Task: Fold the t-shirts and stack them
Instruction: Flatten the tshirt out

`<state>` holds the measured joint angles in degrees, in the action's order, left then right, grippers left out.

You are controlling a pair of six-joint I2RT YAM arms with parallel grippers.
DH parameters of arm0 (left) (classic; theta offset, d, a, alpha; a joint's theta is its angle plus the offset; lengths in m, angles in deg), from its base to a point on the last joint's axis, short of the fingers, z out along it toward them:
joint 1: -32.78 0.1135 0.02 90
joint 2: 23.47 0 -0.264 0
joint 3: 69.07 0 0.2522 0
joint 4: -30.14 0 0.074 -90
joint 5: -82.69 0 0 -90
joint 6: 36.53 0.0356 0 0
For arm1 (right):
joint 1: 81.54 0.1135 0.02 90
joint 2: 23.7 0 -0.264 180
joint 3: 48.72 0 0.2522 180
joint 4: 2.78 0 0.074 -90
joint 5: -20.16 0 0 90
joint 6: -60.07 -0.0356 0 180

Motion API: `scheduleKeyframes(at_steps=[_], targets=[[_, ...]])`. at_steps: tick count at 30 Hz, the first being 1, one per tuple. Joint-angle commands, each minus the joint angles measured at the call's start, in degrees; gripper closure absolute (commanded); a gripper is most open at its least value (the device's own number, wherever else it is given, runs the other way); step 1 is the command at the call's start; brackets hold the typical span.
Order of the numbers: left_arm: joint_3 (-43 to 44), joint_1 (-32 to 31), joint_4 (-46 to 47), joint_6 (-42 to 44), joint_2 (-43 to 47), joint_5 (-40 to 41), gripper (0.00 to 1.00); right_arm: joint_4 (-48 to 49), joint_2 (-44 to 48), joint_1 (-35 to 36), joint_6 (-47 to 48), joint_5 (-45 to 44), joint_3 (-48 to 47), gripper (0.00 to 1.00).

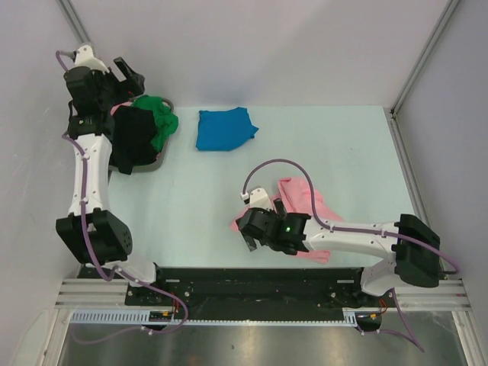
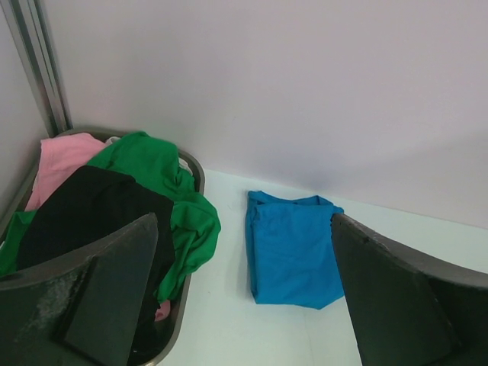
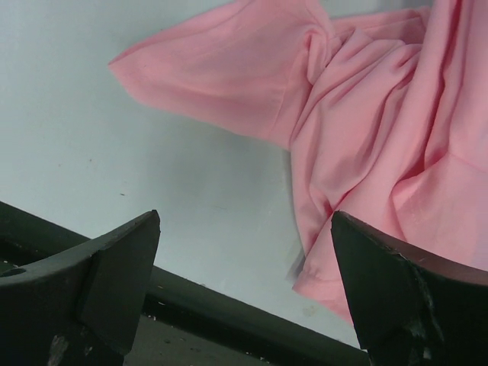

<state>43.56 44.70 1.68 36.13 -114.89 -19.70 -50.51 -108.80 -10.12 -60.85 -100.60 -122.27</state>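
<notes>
A folded bright blue t-shirt lies flat at the back of the table. A green t-shirt and a black t-shirt are heaped in the grey basket, over some pink cloth. A crumpled light pink t-shirt lies near the front edge. My left gripper hangs open above the basket's right side, holding nothing. Low over the pink shirt's left edge, my right gripper is open and empty.
The grey basket stands at the table's back left corner, against the left wall. A black rail runs along the table's front edge just below the right gripper. White walls close the back and both sides.
</notes>
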Motion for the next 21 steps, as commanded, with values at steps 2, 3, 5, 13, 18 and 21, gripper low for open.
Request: scheduleKeyframes(at_steps=[2, 3, 5, 13, 18, 21], targets=[[-7.62, -0.32, 5.28, 2.94, 7.47, -4.4, 0.0, 0.05, 3.1, -1.01, 0.59, -4.66, 0.11, 0.0], [-7.9, -0.76, 5.38, 2.84, 8.61, -4.75, 0.0, 0.31, 3.62, -3.19, 0.86, -4.31, 0.2, 0.0], [-6.33, -3.03, 1.44, 3.8, 9.41, -2.13, 0.0, 0.75, 4.67, -6.1, 0.68, -2.82, 0.2, 0.0], [-17.29, -5.15, -0.86, -1.99, 19.16, -6.25, 0.01, 7.16, 0.91, -18.94, 4.81, 12.81, 0.64, 0.0], [-25.03, -11.39, -6.39, -0.32, 26.8, -2.65, 0.0, 8.23, -4.72, -16.05, 6.48, 15.56, -1.9, 0.0], [-33.28, -15.08, -4.47, -2.34, 32.86, -3.61, 0.0, 8.23, -8.58, -12.45, 7.97, 15.56, -5.59, 0.0]])
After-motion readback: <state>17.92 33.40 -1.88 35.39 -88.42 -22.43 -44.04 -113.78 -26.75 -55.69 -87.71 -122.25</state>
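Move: The pink t-shirt's rumpled middle lies about 5 cm ahead of the right hand, 10 cm to its right and 9 cm below; its sleeve, about 6 cm ahead and 5 cm to the left, is equally low. From the high left hand, that middle is roughly 27 cm back, 48 cm right and 38 cm down. The clothes bin is some 5 cm ahead and 6 cm left of the left hand, the folded blue t-shirt about 10 cm ahead and 25 cm right, both far below. Forward and to its right, with a slight rise, the right hand swings about 8 cm over the pink t-shirt, then sinks nearly 4 cm while easing left and a little back, fingers tipping downward. Meanwhile the left hand draws back and right from the bin side towards that t-shirt, some 17 cm in all, sinking slightly and turning clockwise. Both grippers stay open and empty. ##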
